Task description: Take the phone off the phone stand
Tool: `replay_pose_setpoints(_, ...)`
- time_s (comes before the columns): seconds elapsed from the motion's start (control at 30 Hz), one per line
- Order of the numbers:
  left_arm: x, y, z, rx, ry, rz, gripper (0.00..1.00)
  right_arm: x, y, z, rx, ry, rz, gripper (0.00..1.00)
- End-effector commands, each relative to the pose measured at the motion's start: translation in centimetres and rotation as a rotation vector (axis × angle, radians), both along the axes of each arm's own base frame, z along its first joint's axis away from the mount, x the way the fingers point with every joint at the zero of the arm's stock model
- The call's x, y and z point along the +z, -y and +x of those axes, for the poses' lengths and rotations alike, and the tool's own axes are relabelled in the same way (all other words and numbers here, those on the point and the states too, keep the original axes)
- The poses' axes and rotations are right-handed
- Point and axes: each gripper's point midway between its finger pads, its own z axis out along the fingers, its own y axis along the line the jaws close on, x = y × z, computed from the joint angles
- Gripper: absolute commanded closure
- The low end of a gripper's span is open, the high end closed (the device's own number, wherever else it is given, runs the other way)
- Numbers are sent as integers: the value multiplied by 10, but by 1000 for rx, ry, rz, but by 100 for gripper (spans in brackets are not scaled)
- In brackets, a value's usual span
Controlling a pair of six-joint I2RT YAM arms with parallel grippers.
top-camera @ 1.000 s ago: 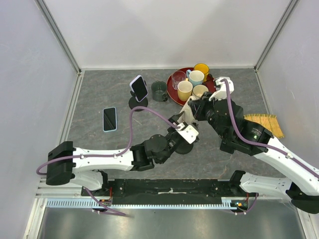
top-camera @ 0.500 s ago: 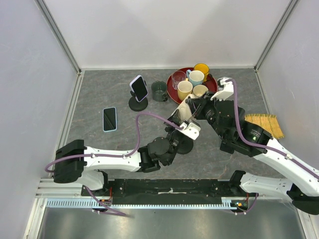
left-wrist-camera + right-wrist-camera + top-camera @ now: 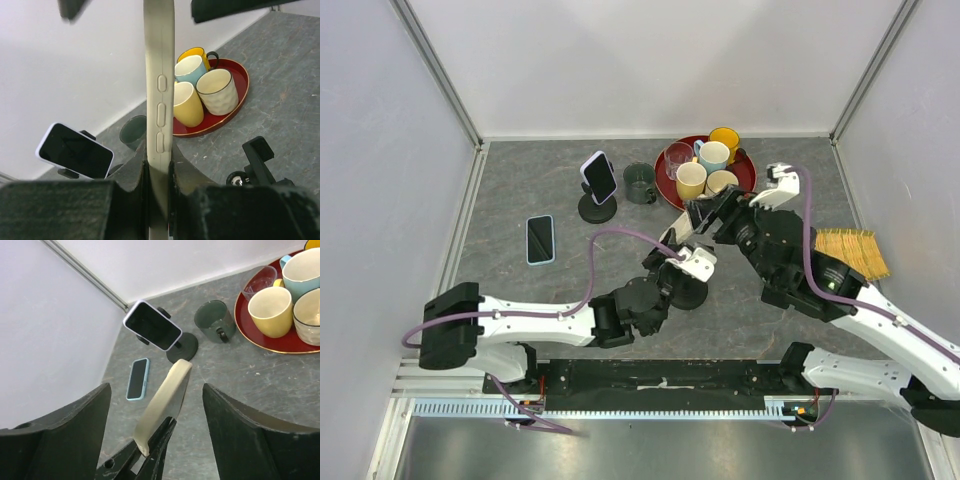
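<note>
A cream-cased phone point(image 3: 683, 231) stands on edge above the table, and my left gripper point(image 3: 675, 252) is shut on its lower end. The left wrist view shows the phone point(image 3: 160, 100) clamped between both fingers of the left gripper point(image 3: 159, 175). My right gripper point(image 3: 712, 214) is open, with one finger on each side of the phone's top point(image 3: 167, 400) and not touching it. A black phone stand point(image 3: 693, 294) sits under the left wrist; its bare clamp point(image 3: 257, 159) shows beside the phone.
A second stand point(image 3: 597, 209) at the back holds a lavender-cased phone point(image 3: 599, 177). A blue-cased phone point(image 3: 540, 239) lies flat to the left. A dark mug point(image 3: 640, 184), a red tray point(image 3: 667, 190) of cups and a bundle of sticks point(image 3: 850, 250) are nearby.
My left gripper closed on the cream phone's lower end. My right gripper, shut on the phone's top before, has opened and let go.
</note>
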Motion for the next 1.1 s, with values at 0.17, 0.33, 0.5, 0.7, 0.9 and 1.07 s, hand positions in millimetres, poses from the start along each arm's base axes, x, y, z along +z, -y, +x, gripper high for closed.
replay_pose_setpoints(0.17, 11, -32, -7, -43, -178, -285, 98, 30, 22, -8, -30, 114, 65, 2)
replay_pose_setpoints(0.33, -11, -68, 2, -48, -360, -368, 98, 31, 51, -11, -104, 159, 25, 2)
replay_pose_setpoints(0.5, -44, -119, 16, 1, -525, -428, 98, 25, 89, -14, -214, 191, -75, 2)
replay_pose_setpoints(0.7, -74, -182, 32, 145, -674, -459, 98, 2, 122, -17, -320, 187, -192, 2)
replay_pose_setpoints(0.9, -97, -211, 53, 171, -837, -596, 98, -22, 138, -19, -363, 183, -298, 2)
replay_pose_setpoints(1.07, -111, -232, 79, 162, -948, -758, 98, -44, 150, -19, -397, 182, -389, 2)
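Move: The cream-cased phone, already off its stand, sits in the left fingers; its landing area is by the blue phone lying flat, about 34 cm left of the left hand, 14 ahead and 27 below. The emptied stand is 6 cm right, level fore and aft, and 20 below; the other phone on its stand is 18 left, 26 ahead and 17 below. From the right hand, the cream phone's middle is roughly 2 cm back, 4 left and 4 below. The cream phone is swept left by the left hand, its grip kept, towards the open table beside the blue phone: about 25 cm left, also sinking some 12 and, after a slight pull back, drifting forward, while the wrist tips strongly downward. The right hand, already parted from it, opens fully and retreats about 13 cm to the right, rising a little, then dipping. ##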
